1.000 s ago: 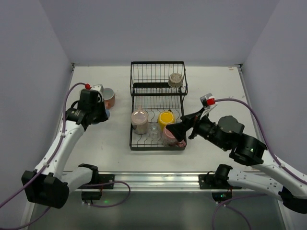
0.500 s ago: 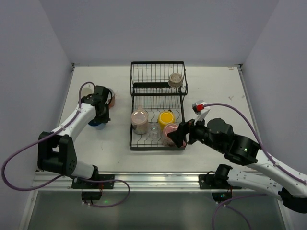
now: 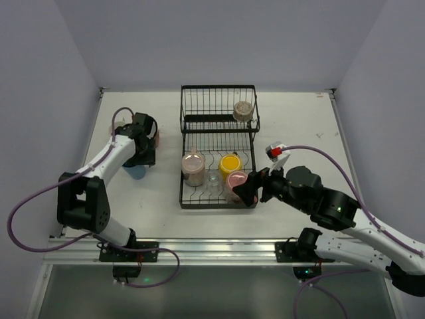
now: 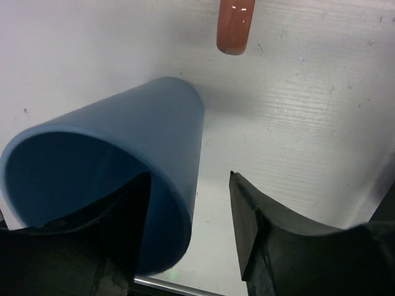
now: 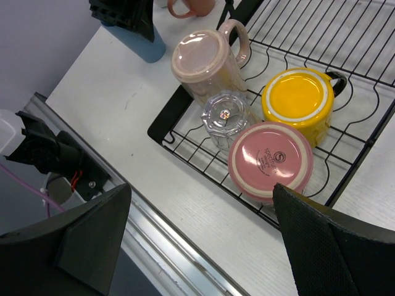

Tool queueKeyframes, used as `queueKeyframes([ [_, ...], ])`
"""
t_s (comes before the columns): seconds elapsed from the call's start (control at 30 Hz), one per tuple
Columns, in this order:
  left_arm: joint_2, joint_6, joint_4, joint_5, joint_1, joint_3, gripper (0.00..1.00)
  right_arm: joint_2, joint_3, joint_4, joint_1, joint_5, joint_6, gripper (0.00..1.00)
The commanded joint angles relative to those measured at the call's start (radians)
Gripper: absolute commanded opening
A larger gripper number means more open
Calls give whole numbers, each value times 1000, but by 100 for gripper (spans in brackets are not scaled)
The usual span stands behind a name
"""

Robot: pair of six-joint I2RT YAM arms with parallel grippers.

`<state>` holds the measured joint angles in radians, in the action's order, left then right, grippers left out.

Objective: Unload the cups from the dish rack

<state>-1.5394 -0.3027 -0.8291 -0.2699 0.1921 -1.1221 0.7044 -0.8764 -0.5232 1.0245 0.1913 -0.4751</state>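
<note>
The black wire dish rack (image 3: 188, 199) stands mid-table. Its lower tier holds an upturned pink patterned mug (image 3: 193, 167) (image 5: 207, 61), a clear glass (image 3: 212, 179) (image 5: 227, 117), a yellow mug (image 3: 230, 163) (image 5: 297, 97) and a pink cup (image 3: 236, 182) (image 5: 271, 160). A grey-beige cup (image 3: 243, 109) sits on the upper shelf. A blue cup (image 3: 137, 172) (image 4: 154, 135) stands on the table left of the rack. My left gripper (image 3: 140, 158) (image 4: 188, 203) is open astride its wall, one finger inside, the other clear outside. A salmon mug (image 3: 153, 136) (image 4: 234, 28) sits just beyond. My right gripper (image 3: 248, 189) (image 5: 201, 191) hangs open over the rack's near right corner, by the pink cup.
Grey walls close in the table on the left, right and back. A metal rail (image 3: 212, 247) with the arm bases runs along the near edge. My left arm's purple cable (image 3: 40, 199) loops out over the table's left side.
My left gripper has come down and set the blue cup on the table beside the salmon mug, and its jaws have parted. My right gripper has dropped slightly nearer the pink cup.
</note>
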Motion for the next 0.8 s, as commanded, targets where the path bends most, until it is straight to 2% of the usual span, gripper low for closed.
queueKeyframes([
  [0.0,85,-4,-21,-17,-2,-64,63,6,-18,9,-1,0,24,99],
  [0.1,146,-6,-30,20,0,-97,72,17,-27,14,-1,2,24,99],
  [0.3,327,-36,-21,124,61,-160,76,7,-35,9,0,36,10,99],
  [0.4,458,-64,17,231,104,-151,76,-42,-36,11,-1,101,-31,99],
  [0.47,565,-101,103,381,147,-101,76,-122,-17,41,-3,152,-60,99],
  [0.5,593,-116,146,435,168,-72,81,-155,-9,58,-1,189,-74,99],
  [0.53,626,-140,212,504,223,-38,86,-186,-3,90,-1,204,-77,99],
  [0.6,644,-162,264,500,308,-12,90,-270,-4,104,-1,230,-89,99],
  [0.63,653,-188,333,471,408,28,91,-293,-9,114,-1,252,-88,99],
  [0.7,644,-213,405,417,519,63,96,-344,-24,118,-1,267,-74,99],
  [0.73,609,-223,457,341,634,77,98,-353,-33,117,-1,279,-66,99],
  [0.77,579,-223,478,292,691,76,100,-361,-48,111,-1,283,-59,99],
])
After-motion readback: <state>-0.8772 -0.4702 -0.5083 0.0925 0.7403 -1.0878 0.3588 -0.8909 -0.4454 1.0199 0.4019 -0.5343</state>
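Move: The pale pink mug, upside down in the rack's left side, is about 18 cm right of the left hand, 2 cm back and 4 cm below. The clear glass lies some 26 cm right and 7 back, the yellow mug 32 right and level. The blue cup is 4 cm left, its wall between the parted fingers; the salmon mug is 11 ahead, 1 right. From the right hand the pale pink mug is 15 cm ahead, 19 left and 21 below. The blue cup is left behind as the left hand, fingers already parted round its wall, opens fully and lifts clear, rising about 23 cm, then swinging some 20 cm right and 10 back, high over the rack's near left side, fingers turning to point forward-right. The right hand lingers, then backs off up 10 cm and right 8, still open. ##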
